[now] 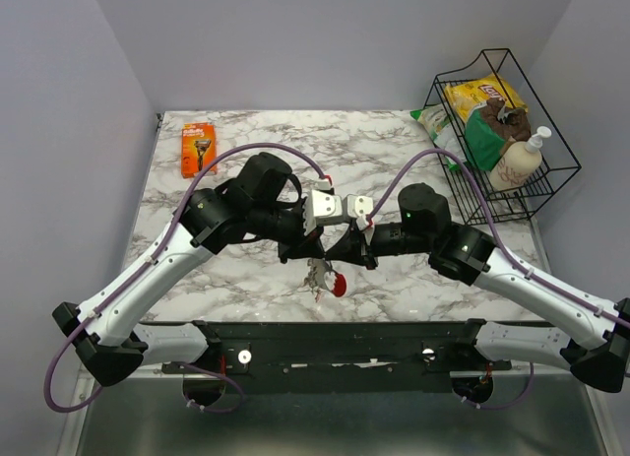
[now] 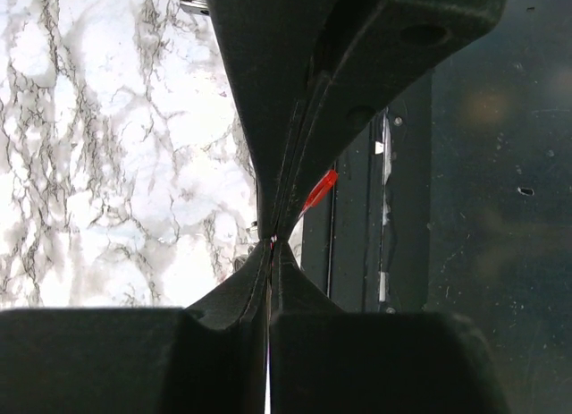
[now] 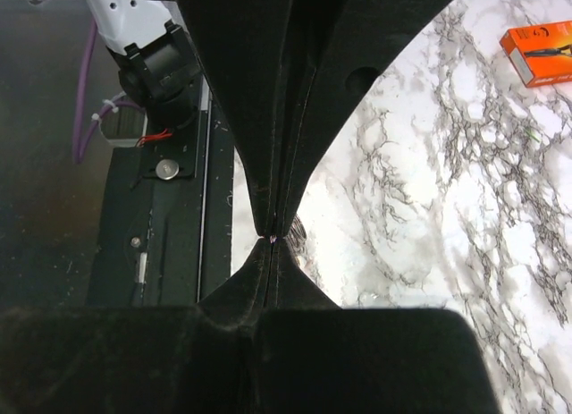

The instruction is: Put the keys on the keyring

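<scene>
My two grippers meet tip to tip above the front middle of the marble table. The keys (image 1: 321,275), silvery with a red tag (image 1: 339,286), hang right under that meeting point. The left gripper (image 1: 316,251) (image 2: 272,244) is shut, and a thin red and white glint of the bunch shows between its tips. In the left wrist view the red tag (image 2: 320,190) peeks out past the right arm's fingers (image 2: 295,119). My right gripper (image 1: 332,253) (image 3: 272,240) is shut too, with a tiny pinkish speck pinched at its tips. The keyring is mostly hidden in the wrist views.
An orange razor box (image 1: 198,148) (image 3: 541,52) lies at the back left. A black wire basket (image 1: 551,165) at the back right holds a yellow chip bag, a soap bottle and a green pack. The black base rail (image 1: 335,343) runs along the near edge.
</scene>
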You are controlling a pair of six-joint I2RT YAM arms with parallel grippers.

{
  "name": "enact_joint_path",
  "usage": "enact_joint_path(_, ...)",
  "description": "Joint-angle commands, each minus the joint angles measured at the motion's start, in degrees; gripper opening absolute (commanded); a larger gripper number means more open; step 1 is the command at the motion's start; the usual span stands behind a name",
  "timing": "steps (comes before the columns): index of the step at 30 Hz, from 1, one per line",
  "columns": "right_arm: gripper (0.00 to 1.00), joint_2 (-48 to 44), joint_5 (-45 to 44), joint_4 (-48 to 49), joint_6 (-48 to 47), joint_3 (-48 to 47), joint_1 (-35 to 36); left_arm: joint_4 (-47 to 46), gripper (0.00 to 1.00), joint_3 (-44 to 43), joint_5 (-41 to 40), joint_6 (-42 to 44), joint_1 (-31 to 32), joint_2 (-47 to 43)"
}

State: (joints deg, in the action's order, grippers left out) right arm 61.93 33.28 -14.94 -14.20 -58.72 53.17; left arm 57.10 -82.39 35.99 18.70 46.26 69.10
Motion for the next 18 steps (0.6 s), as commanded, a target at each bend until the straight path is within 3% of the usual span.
enact_joint_path(1,0.01,-1.4,-0.7,1.3,-0.5,-0.2,0.2,0.6,0.10,0.0,-2.6,0.5,0.9,1.5)
enact_joint_path(6,0.01,-1.6,-0.9,1.5,-0.5,0.0,0.3,0.6,0.24,0.3,-4.8,0.5,1.3,1.3)
enact_joint_path(14,0.01,-1.9,-0.6,1.8,-0.4,0.3,0.3,-0.1,0.27,0.9,-5.8,0.0,1.3,1.3)
enact_joint_path(18,0.01,-2.0,-0.8,1.8,-0.4,0.3,0.3,-0.1,0.33,0.9,-5.6,-0.2,1.6,2.5)
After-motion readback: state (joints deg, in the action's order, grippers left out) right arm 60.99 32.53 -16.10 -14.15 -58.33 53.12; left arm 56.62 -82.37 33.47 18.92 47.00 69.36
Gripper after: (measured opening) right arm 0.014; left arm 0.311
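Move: The keyring sits in the meeting fingertips of both hands, about 1 cm to the right of the left hand and level with it in height and reach. The silver keys hang some 4 cm below the left hand, straight under it sideways and forward. The red key hangs about 5 cm below that hand, 3 cm to its right and 2 cm back. From the right hand, the keyring lies about 1 cm left, at the same height and reach. The keyring is freed from the left fingers, which open from a near-shut pinch to roughly a third of their range, one finger standing on either side of it, while that hand eases only about half a centimetre forward with scarcely any turn. The right hand keeps its shut grip on the keyring, all but still. ##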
